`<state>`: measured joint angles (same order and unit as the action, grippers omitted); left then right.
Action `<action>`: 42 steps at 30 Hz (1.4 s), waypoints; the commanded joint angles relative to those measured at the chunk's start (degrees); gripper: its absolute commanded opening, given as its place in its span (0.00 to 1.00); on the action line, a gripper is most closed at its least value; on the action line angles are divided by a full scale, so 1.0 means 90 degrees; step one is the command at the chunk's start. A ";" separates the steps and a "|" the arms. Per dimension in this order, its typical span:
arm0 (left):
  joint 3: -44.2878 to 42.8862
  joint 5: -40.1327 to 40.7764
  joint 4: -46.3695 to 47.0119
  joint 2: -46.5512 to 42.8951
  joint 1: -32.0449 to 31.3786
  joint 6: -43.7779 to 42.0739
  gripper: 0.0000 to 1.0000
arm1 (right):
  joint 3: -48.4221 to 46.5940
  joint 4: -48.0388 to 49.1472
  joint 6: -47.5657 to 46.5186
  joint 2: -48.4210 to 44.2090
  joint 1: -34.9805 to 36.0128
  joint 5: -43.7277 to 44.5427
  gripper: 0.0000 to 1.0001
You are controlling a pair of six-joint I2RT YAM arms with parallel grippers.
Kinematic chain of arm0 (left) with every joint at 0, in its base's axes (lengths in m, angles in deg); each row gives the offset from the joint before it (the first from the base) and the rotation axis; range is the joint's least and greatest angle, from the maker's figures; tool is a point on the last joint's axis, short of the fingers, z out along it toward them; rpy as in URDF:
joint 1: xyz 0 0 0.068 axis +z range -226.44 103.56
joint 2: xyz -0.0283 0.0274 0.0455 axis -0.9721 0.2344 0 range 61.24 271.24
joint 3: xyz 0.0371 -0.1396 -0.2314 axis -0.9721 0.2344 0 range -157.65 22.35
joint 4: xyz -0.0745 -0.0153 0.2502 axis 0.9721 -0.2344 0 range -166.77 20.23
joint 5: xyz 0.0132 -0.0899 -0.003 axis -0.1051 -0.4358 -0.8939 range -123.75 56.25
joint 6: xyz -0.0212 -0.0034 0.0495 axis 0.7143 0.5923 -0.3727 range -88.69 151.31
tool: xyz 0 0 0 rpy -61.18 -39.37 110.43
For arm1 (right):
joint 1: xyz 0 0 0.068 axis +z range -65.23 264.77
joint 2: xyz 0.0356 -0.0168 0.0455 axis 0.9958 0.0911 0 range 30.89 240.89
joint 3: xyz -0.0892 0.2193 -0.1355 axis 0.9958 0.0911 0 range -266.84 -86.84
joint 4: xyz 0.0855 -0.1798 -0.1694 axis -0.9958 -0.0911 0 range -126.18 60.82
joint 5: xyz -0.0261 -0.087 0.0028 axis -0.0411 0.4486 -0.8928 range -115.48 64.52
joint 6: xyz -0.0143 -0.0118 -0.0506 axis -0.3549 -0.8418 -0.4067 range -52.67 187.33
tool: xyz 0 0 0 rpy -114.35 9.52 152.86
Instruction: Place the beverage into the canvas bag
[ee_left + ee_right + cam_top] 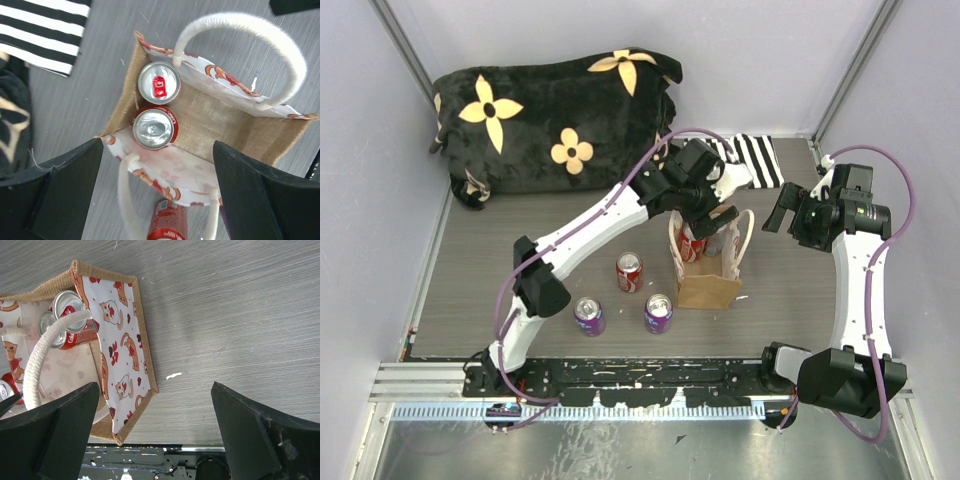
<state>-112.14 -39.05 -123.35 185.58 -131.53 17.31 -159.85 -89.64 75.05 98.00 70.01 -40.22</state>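
Observation:
The canvas bag (pixel 710 280) stands upright mid-table, tan with cream loop handles and a cat print (pixel 120 350). A red and a silver beverage can (pixel 159 83) (pixel 154 128) stand side by side inside it at one end; the right wrist view shows them (pixel 70 307) too. My left gripper (pixel 710 222) hangs right over the bag's mouth, open (pixel 157 192), with nothing between its fingers (pixel 65 190). My right gripper (pixel 778 218) stands open (pixel 155 430) just right of the bag, over bare table, holding nothing.
A red can (pixel 629 272) and two purple cans (pixel 589 316) (pixel 658 313) stand on the table left of the bag. A black-and-white striped cloth (pixel 760 160) lies behind the bag. A black flowered cushion (pixel 550 110) fills the back left.

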 commanded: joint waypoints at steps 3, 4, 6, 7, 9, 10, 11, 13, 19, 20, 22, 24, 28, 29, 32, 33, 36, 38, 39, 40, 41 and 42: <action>-0.0048 0.0031 -0.0016 -0.1237 0.0805 0.0335 0.99 | -0.0031 0.0171 0.0001 -0.0220 -0.0022 -0.0149 1.00; 0.0018 -0.0068 -0.0173 -0.1372 0.1062 0.0393 0.99 | -0.0031 0.0173 0.0003 -0.0220 -0.0020 -0.0158 1.00; 0.0234 -0.0369 -0.0552 -0.1661 0.1624 0.0467 0.99 | -0.0008 0.0184 0.0001 -0.0214 -0.0020 -0.0168 1.00; 0.0392 -0.0485 -0.0809 -0.1779 0.1880 0.0471 0.99 | 0.0010 0.0186 0.0001 -0.0220 -0.0022 -0.0176 1.00; 0.0942 -0.0724 -0.1101 -0.2040 0.2341 0.0431 0.98 | 0.0044 0.0219 0.0009 -0.0221 -0.0024 -0.0195 1.00; 0.1359 -0.0800 -0.1164 -0.2212 0.2510 0.0396 0.98 | 0.0062 0.0235 0.0017 -0.0216 -0.0023 -0.0211 1.00; 0.1831 -0.0852 -0.1157 -0.2401 0.2600 0.0339 0.97 | 0.0081 0.0250 0.0024 -0.0205 -0.0020 -0.0221 1.00; 0.2914 -0.0918 -0.0924 -0.2857 0.2616 0.0283 0.96 | 0.0104 0.0272 0.0035 -0.0210 -0.0020 -0.0251 1.00; 0.4708 -0.0791 -0.0442 -0.3435 0.2038 0.0539 0.96 | 0.0106 0.0249 0.0024 -0.0234 -0.0022 -0.0227 1.00; 0.4774 -0.0730 -0.0428 -0.3397 0.1951 0.0620 0.96 | 0.0107 0.0252 0.0026 -0.0226 -0.0024 -0.0232 1.00; 0.4800 -0.0590 -0.0433 -0.3217 0.1773 0.0741 0.97 | 0.0077 0.0239 0.0022 -0.0222 -0.0021 -0.0237 1.00; 0.4754 -0.0506 -0.0480 -0.3030 0.1630 0.0818 0.97 | 0.0017 0.0208 0.0022 -0.0210 -0.0020 -0.0237 1.00; 0.4666 -0.0381 -0.0525 -0.2758 0.1425 0.0935 0.99 | -0.0023 0.0168 0.0004 -0.0223 -0.0025 -0.0219 1.00; 0.4624 -0.0359 -0.0546 -0.2707 0.1406 0.0955 0.99 | -0.0022 0.0160 0.0006 -0.0223 -0.0025 -0.0213 1.00; 0.4576 -0.0308 -0.0602 -0.2577 0.1341 0.0969 0.99 | 0.0011 0.0165 -0.0005 -0.0234 -0.0021 -0.0215 1.00; 0.4587 -0.0287 -0.0601 -0.2543 0.1316 0.0970 0.98 | 0.0019 0.0161 -0.0007 -0.0234 -0.0020 -0.0222 1.00; 0.4640 -0.0228 -0.0523 -0.2460 0.1227 0.0977 0.98 | -0.0002 0.0165 -0.0009 -0.0207 -0.0026 -0.0236 1.00; 0.4652 -0.0205 -0.0476 -0.2406 0.1189 0.1002 0.98 | -0.0006 0.0165 -0.0008 -0.0204 -0.0023 -0.0237 1.00; 0.4649 -0.0202 -0.0451 -0.2370 0.1176 0.1020 0.98 | -0.0003 0.0163 -0.0007 -0.0206 -0.0027 -0.0242 1.00; 0.4629 -0.0207 -0.0444 -0.2316 0.1159 0.1039 0.98 | 0.0011 0.0169 -0.0009 -0.0205 -0.0025 -0.0238 1.00; 0.4614 -0.0226 -0.0441 -0.2290 0.1145 0.1055 0.98 | 0.0021 0.0166 -0.0009 -0.0217 -0.0020 -0.0242 1.00; 0.4609 -0.0245 -0.0434 -0.2262 0.1134 0.1071 0.98 | 0.0033 0.0170 -0.0013 -0.0227 -0.0023 -0.0233 1.00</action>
<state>-68.54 -41.54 -128.36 163.94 -120.71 25.90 -158.87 -89.25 75.21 97.98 70.01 -41.69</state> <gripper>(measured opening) 0.983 0.999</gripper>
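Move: The red Coke can outside the bag stands about 17 cm to the left hand's left, 8 cm back and 15 cm below. Of that can, one purple can is 7 cm right and 10 cm back, the other 10 cm left and 10 cm back. The canvas bag's middle lies 3 cm right, 4 cm back and 14 cm below the left hand. From the right hand, the Coke can is roughly 32 cm left, 12 cm back, 14 cm below. Wide open, the left hand arcs up some 10 cm and left, then back and down towards the loose Coke can. ##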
